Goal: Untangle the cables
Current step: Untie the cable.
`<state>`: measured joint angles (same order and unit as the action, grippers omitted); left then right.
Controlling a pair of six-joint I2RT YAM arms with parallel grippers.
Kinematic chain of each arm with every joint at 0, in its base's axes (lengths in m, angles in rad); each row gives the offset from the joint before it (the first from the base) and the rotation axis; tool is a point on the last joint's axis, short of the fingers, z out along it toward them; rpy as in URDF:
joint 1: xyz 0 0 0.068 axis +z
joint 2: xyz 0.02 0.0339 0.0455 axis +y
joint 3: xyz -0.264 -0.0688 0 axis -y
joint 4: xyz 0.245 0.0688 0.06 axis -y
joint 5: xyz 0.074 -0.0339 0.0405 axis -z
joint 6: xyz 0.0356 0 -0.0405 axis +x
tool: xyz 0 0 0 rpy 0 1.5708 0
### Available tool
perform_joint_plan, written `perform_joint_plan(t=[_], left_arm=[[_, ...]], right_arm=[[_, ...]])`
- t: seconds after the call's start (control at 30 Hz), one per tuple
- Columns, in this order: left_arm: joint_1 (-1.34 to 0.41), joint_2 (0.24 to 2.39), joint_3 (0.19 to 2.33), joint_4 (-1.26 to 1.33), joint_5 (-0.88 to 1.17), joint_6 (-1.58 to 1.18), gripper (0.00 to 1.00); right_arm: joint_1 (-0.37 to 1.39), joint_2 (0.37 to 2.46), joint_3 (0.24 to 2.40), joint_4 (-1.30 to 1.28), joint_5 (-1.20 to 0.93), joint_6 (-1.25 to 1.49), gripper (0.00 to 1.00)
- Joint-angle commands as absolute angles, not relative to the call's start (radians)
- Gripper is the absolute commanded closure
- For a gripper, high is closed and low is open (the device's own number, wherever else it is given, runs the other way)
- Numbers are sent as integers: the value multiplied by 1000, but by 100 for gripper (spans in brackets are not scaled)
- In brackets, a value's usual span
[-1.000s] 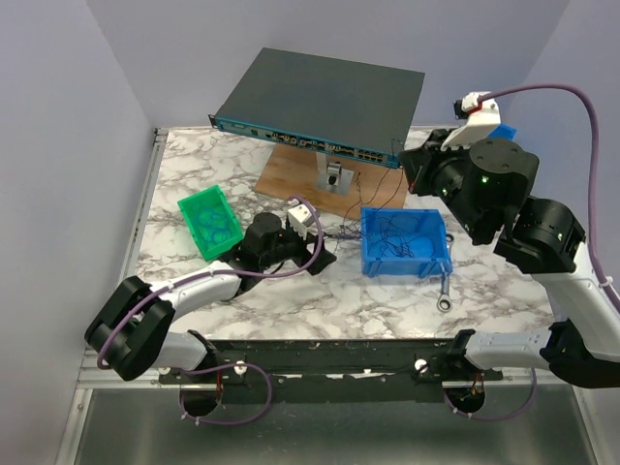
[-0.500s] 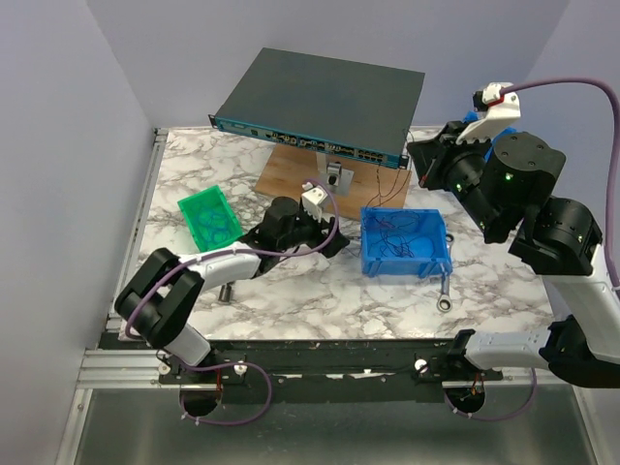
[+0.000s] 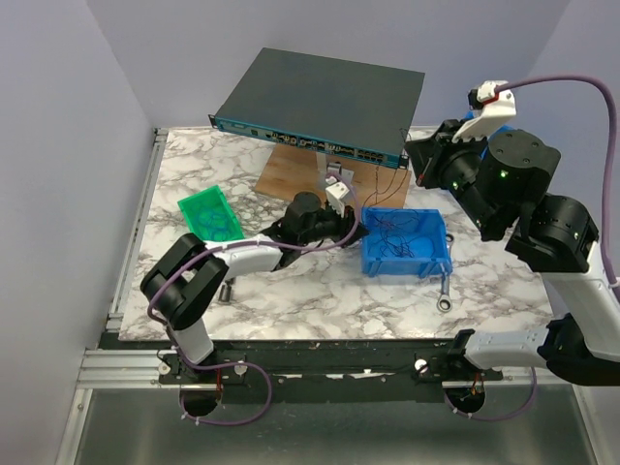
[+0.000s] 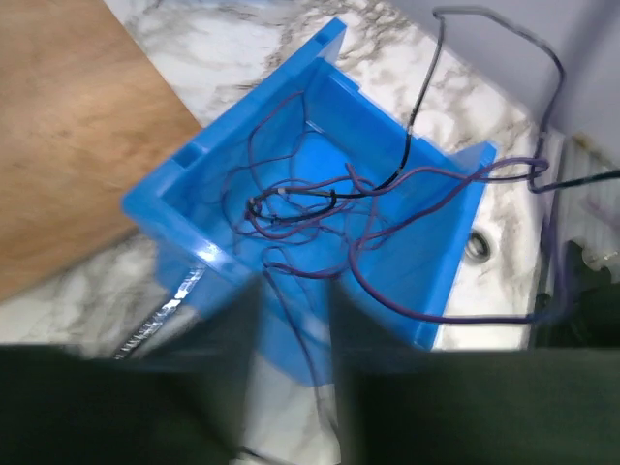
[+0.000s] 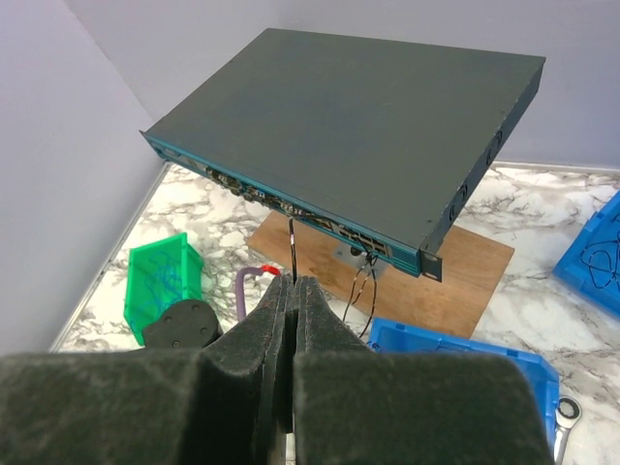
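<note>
The cables (image 4: 291,203) are a loose tangle of thin dark wires lying in a blue bin (image 4: 194,184); in the top view the cables (image 3: 397,232) spill over the rim of the blue bin (image 3: 407,263). My left gripper (image 3: 356,225) is at the bin's left wall. In its wrist view the left gripper (image 4: 295,358) is blurred, its jaws apart with one thin strand running down through the gap. My right gripper (image 3: 418,167) is raised by the switch's right corner. The right gripper (image 5: 294,281) is shut on a thin dark cable (image 5: 292,247) that runs up to the switch's front.
A dark network switch (image 3: 325,97) stands raised over a wooden board (image 3: 291,174). A green bin (image 3: 208,218) holding blue wire lies at the left. A wrench (image 3: 444,294) lies in front of the blue bin. Another blue bin (image 5: 596,257) sits at the far right.
My left arm has swung right, from mid-table up to the blue bin, and its jaws have narrowed. My right gripper rose a little and has held still since, shut throughout.
</note>
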<state>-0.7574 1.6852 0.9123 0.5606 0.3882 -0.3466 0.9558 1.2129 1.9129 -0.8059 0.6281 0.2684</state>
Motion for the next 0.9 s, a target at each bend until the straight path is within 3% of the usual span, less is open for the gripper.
perform_joint_plan(t=[0.0,0.13,0.4,0.53,0.73,0.87], left_arm=[[-762,1718,890,684,431,-387,100],[-724,1594,754,714,322,-410,100],[-373,1279,528,498,373,-602,100],[-258,1099,480,298,222,-619,100],[-70,839,386,176,34,-718,100],[-51,697,331,210,9,-734,100]], right_arm=[[957,1212,1947,-814,642,258,99],[958,1180,1919,-814,757,268,99],[957,1069,1874,-777,1133,196,99],[958,1040,1874,-759,1190,156,99],[958,1012,1817,-763,1208,192,99],[957,1008,1813,-762,1168,198,99]])
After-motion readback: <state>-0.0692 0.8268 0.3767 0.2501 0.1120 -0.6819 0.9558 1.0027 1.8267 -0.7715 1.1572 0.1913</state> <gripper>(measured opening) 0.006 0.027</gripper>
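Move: A strand of purple cable crosses right between the left hand's half-open fingertips, 0 to 1 cm away. The blue box with the tangle has its middle about 12 cm to its right, 2 cm farther out and 12 cm below; the green box lies some 35 cm left, 9 cm out, equally low. The right hand, holding a black cable end high up, has the far blue box about 23 cm right, 30 cm ahead and 45 cm below. Pinching the purple strand as its fingers shut, the left hand first dips slightly, then pulls the strand quickly away from the near blue box, about 32 cm left towards the green box, the wrist swinging nearly 60 degrees counter-clockwise to point forward. The right hand keeps its grip on the black cable end and sweeps some 15 cm right, a little back and up, turning about 30 degrees clockwise. ##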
